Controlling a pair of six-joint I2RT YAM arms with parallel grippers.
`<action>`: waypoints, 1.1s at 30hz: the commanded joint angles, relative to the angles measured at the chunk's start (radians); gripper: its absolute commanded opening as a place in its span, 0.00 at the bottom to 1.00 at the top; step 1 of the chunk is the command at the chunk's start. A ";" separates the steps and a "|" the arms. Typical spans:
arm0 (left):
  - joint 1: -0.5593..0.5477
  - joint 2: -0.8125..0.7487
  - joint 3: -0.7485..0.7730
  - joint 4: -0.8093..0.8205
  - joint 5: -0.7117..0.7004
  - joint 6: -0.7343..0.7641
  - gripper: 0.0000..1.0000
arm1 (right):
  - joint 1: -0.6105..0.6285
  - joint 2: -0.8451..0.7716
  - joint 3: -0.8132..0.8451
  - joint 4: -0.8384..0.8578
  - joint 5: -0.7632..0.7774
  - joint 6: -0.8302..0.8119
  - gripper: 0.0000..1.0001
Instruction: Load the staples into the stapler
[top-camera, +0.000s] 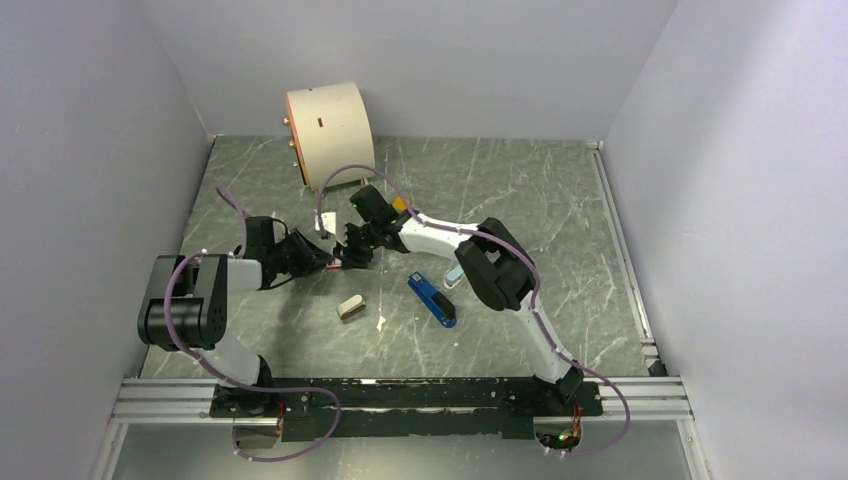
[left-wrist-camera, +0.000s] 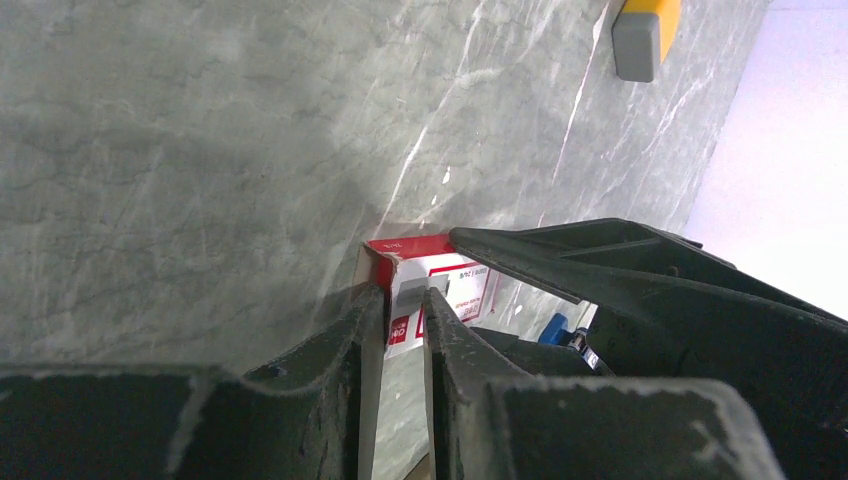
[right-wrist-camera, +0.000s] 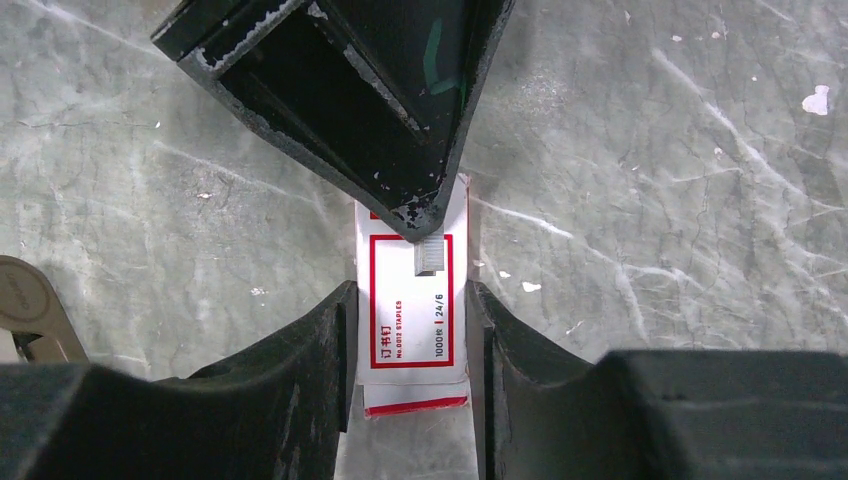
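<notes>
The staples (right-wrist-camera: 428, 257), a short grey ribbed strip, are just past the tip of my left gripper (right-wrist-camera: 418, 228), on the printed face of a red-and-white box (right-wrist-camera: 410, 330). In the left wrist view the box's end sits between the fingertips of the left gripper (left-wrist-camera: 405, 295). My right gripper (right-wrist-camera: 410, 295) is shut on the box, with a jaw pressed against each side. The two grippers, left (top-camera: 325, 262) and right (top-camera: 352, 250), meet left of centre. The blue stapler (top-camera: 432, 300) lies flat to their right, untouched.
A beige-grey little block (top-camera: 350, 307) lies in front of the grippers. A small pale-blue block (top-camera: 453, 275) stands by the stapler's far end. A large beige cylinder (top-camera: 328, 135) lies at the back left. Walls close in three sides.
</notes>
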 joint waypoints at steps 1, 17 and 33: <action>-0.022 0.029 -0.007 0.073 0.189 -0.059 0.24 | 0.018 0.050 0.014 0.098 -0.051 0.030 0.42; -0.022 0.045 0.034 -0.016 0.129 -0.015 0.38 | -0.114 -0.152 -0.129 0.023 -0.090 0.025 0.86; -0.023 -0.005 0.031 -0.087 0.080 0.041 0.65 | -0.129 -0.266 -0.184 0.215 0.310 0.714 0.83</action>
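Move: The staple box lies crosswise between the right fingertips, practically at that hand's point and perhaps 1 cm lower. From the left hand, whose fingertips meet its left end, the box's middle is about 3 cm to the right, level fore and aft. The orange block stands some 14 cm ahead and 13 cm right of the box, the beige staple remover 10 cm back and 2 cm right of it, the blue stapler 9 cm back and 19 cm right. The left fingertips, already against the staple box's left end, push on to the right by 2 to 3 cm, easing back about 1 cm, while the right hand opens wide and lets go of the box; the left then stays by that end and spreads its fingers. The right hand backs off about 7 cm to its right, then swings forward some 5 cm and rises about as much, turning clockwise about 25 degrees and tipping down a little, away from the box and towards the orange block. ##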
